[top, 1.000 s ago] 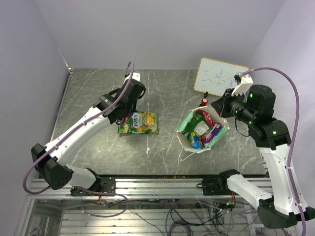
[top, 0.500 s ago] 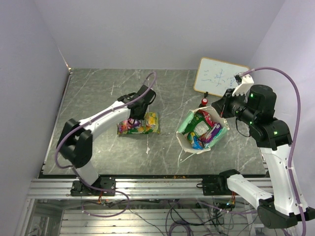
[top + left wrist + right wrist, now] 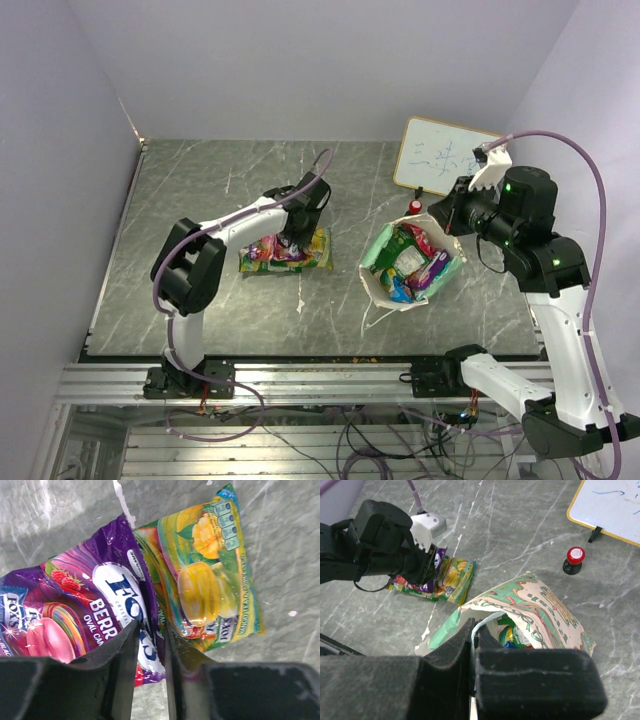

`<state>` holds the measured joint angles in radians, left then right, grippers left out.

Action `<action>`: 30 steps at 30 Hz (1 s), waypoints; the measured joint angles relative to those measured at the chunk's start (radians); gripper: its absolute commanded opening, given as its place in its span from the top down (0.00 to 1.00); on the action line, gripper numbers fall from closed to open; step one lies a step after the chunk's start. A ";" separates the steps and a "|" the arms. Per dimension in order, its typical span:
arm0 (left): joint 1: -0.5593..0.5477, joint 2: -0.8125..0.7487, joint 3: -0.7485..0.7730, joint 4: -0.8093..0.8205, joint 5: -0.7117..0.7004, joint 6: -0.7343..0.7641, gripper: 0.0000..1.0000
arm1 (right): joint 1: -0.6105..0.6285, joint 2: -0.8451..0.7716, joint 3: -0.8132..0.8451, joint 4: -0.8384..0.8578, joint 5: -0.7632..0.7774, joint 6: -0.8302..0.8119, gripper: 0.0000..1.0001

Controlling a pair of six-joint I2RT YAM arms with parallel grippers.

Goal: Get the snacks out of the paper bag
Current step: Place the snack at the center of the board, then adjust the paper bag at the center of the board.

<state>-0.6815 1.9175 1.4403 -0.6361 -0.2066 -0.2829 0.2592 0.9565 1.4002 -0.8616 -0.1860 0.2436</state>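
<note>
The paper bag [image 3: 377, 262] stands open at centre right with several snacks [image 3: 415, 265] inside. My right gripper [image 3: 474, 627] is shut on the bag's white cord handle [image 3: 489, 616] at its rim. To the bag's left, a purple-magenta berry packet [image 3: 75, 610] lies partly over a yellow-green mango packet [image 3: 210, 580] on the table. My left gripper [image 3: 150, 630] hovers low over them, its jaws a little apart, with the purple packet's edge showing through the gap. In the top view the left gripper [image 3: 292, 243] sits right above the two packets [image 3: 310, 252].
A white board with writing [image 3: 445, 155] leans at the back right. A small red-and-black knob [image 3: 415, 207] stands just behind the bag. The left arm stretches across the table's left half, and grey walls close in on three sides.
My left arm swung right and down with the purple packet onto the yellow-green one, and its jaws have parted. The right gripper and bag stayed put.
</note>
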 measured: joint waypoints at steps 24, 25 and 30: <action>0.000 -0.676 -0.209 0.095 0.264 -0.254 0.15 | 0.000 0.037 0.006 0.018 -0.138 -0.047 1.00; 0.000 -0.686 -0.222 0.115 0.283 -0.278 0.16 | 0.000 0.031 0.007 0.014 -0.145 -0.051 1.00; -0.003 -0.685 -0.233 0.181 0.352 -0.346 0.16 | 0.000 0.036 0.070 -0.050 -0.090 -0.085 1.00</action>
<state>-0.6846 1.2324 1.2072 -0.4553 0.1459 -0.6289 0.2596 0.9928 1.4704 -0.9115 -0.2764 0.1581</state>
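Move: The purple snack I have just set down has its right edge at my left fingertips. Its middle is about 6 cm to the left, 1 cm ahead and at about fingertip height. The mango snack lies under it, centred some 4 cm left, level fore and aft, and 3 cm lower. The open paper bag stands roughly 21 cm to the right, 2 cm back, its middle 5 cm higher. From my right hand, the purple snack is about 33 cm left, 9 cm ahead and 28 cm below. I spread my left fingers wide to let go of the purple snack's edge and lift straight off the pile, climbing about 21 cm while drawing back some 9 cm. On the way up I roll the wrist about 45 degrees, so the fingers swing from pointing down to aiming right, to the paper bag's side. My right hand keeps its closed grip on the bag's handle, swaying only some 2 cm left and part-way back. ##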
